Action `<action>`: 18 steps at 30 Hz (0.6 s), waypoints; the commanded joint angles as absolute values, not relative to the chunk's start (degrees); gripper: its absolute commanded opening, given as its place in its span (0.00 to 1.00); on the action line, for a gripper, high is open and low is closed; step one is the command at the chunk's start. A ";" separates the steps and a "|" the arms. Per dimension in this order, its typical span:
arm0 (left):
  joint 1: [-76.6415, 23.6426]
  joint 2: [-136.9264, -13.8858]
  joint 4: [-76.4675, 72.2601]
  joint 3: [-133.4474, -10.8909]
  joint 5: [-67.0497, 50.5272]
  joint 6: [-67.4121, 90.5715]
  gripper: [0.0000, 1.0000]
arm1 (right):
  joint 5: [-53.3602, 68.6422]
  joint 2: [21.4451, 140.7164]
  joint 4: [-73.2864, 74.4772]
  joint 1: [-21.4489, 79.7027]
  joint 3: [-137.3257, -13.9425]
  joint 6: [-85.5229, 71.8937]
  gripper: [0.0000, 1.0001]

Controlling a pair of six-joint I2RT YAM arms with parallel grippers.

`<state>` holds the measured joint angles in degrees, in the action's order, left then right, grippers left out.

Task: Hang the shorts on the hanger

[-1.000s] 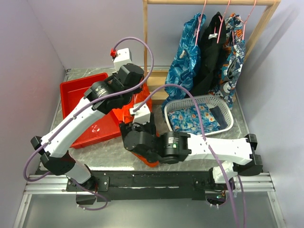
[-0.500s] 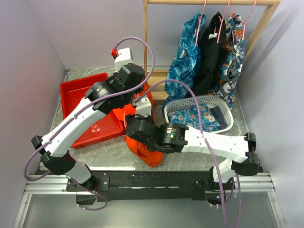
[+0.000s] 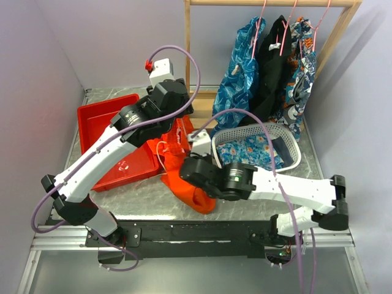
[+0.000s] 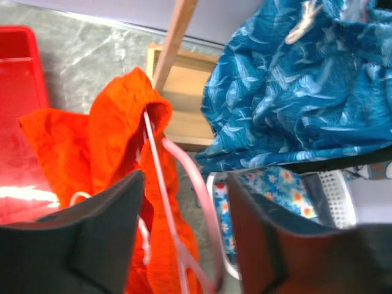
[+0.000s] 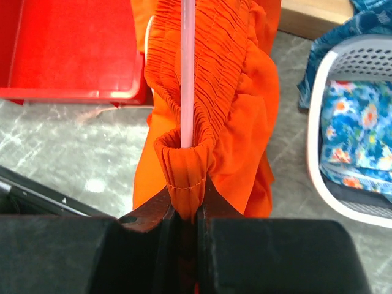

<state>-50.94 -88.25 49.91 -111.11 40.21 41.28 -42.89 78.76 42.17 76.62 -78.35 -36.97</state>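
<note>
The orange-red shorts (image 5: 245, 122) hang bunched over the table between the red bin and the basket, and they also show in the top view (image 3: 187, 184). The thin pink hanger (image 5: 186, 67) runs through their gathered waistband. My right gripper (image 5: 188, 211) is shut on a fold of that waistband, just below the hanger's wire. My left gripper (image 4: 184, 239) is open above the shorts (image 4: 116, 141). The hanger's (image 4: 205, 208) pink wire passes loose between its dark fingers (image 4: 92, 245), touching neither. A cream cord (image 3: 162, 153) dangles from the shorts.
A red bin (image 3: 104, 119) stands at the left. A white basket (image 3: 293, 164) holding blue flowered cloth stands at the right. Behind them the pale wooden rack (image 3: 187, 61) carries blue patterned garments (image 3: 242, 76) and a black garment (image 3: 272, 61) on pink hangers.
My left gripper has opened and let go of the hanger. My right gripper has moved down and to the right and closed on the shorts' waistband.
</note>
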 commanded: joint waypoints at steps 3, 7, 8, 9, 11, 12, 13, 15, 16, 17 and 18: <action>-51.15 -86.40 46.84 -111.97 36.83 39.99 0.86 | -46.23 70.85 38.94 76.47 -76.47 -37.09 0.00; -51.15 -83.15 44.84 -108.39 36.13 39.73 0.97 | -45.00 67.07 38.76 75.50 -74.53 -37.71 0.00; -51.24 -81.40 44.30 -107.67 36.12 39.64 0.96 | -44.91 66.63 39.02 75.32 -74.36 -37.79 0.00; -51.24 -80.60 43.95 -107.06 35.95 39.64 0.96 | -44.83 66.19 39.46 75.15 -74.18 -38.23 0.00; -51.15 -78.50 42.72 -106.79 34.90 39.20 0.96 | -44.82 65.13 40.60 74.62 -74.27 -38.41 0.00; -51.24 -78.05 42.54 -106.79 34.63 38.94 0.96 | -44.91 64.78 41.21 74.45 -74.62 -38.76 0.00; -51.15 -77.52 42.28 -107.22 34.28 38.59 0.96 | -45.17 63.99 41.48 74.36 -74.53 -38.85 0.00; -51.15 -75.94 40.09 -106.62 31.65 37.01 0.96 | -45.00 63.11 41.66 74.00 -74.36 -38.59 0.00; -51.15 -75.42 39.47 -106.44 31.21 36.74 0.97 | -45.00 62.24 41.75 73.83 -74.44 -38.67 0.00; -51.15 -74.71 38.68 -106.17 29.64 35.43 0.97 | -44.91 61.88 41.84 73.65 -74.44 -38.58 0.00; -51.24 -74.36 37.63 -105.82 29.27 35.07 0.97 | -44.74 61.18 41.92 73.65 -74.36 -38.41 0.00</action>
<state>-51.13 -78.52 43.59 -106.17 32.73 38.61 -40.80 65.73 43.09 75.16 -73.89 -36.51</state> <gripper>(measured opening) 0.966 0.155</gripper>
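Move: The pink hanger's hook stands at the left gripper's parting fingertips, about 1 cm ahead and level. From that hand, the far waistband end of the orange shorts is about 6 cm ahead, 2 cm left and 12 cm lower; the hanging blue clothes are some 12 cm ahead, 16 cm right and 8 cm lower. From the right gripper, the hook is roughly 14 cm ahead, 2 cm left and 13 cm up; the white basket is 3 cm ahead, 25 cm right and 20 cm lower. Keep the right gripper pinching the near waistband corner with the hanger's end inside it, and carry it about 4.5 cm right and 3.5 cm up, letting its left side roll up slightly. Meanwhile spread the left fingers the rest of the way around the hook, nearly in place, then draw that hand up some 5 cm and back about 3 cm, turning slightly clockwise. ##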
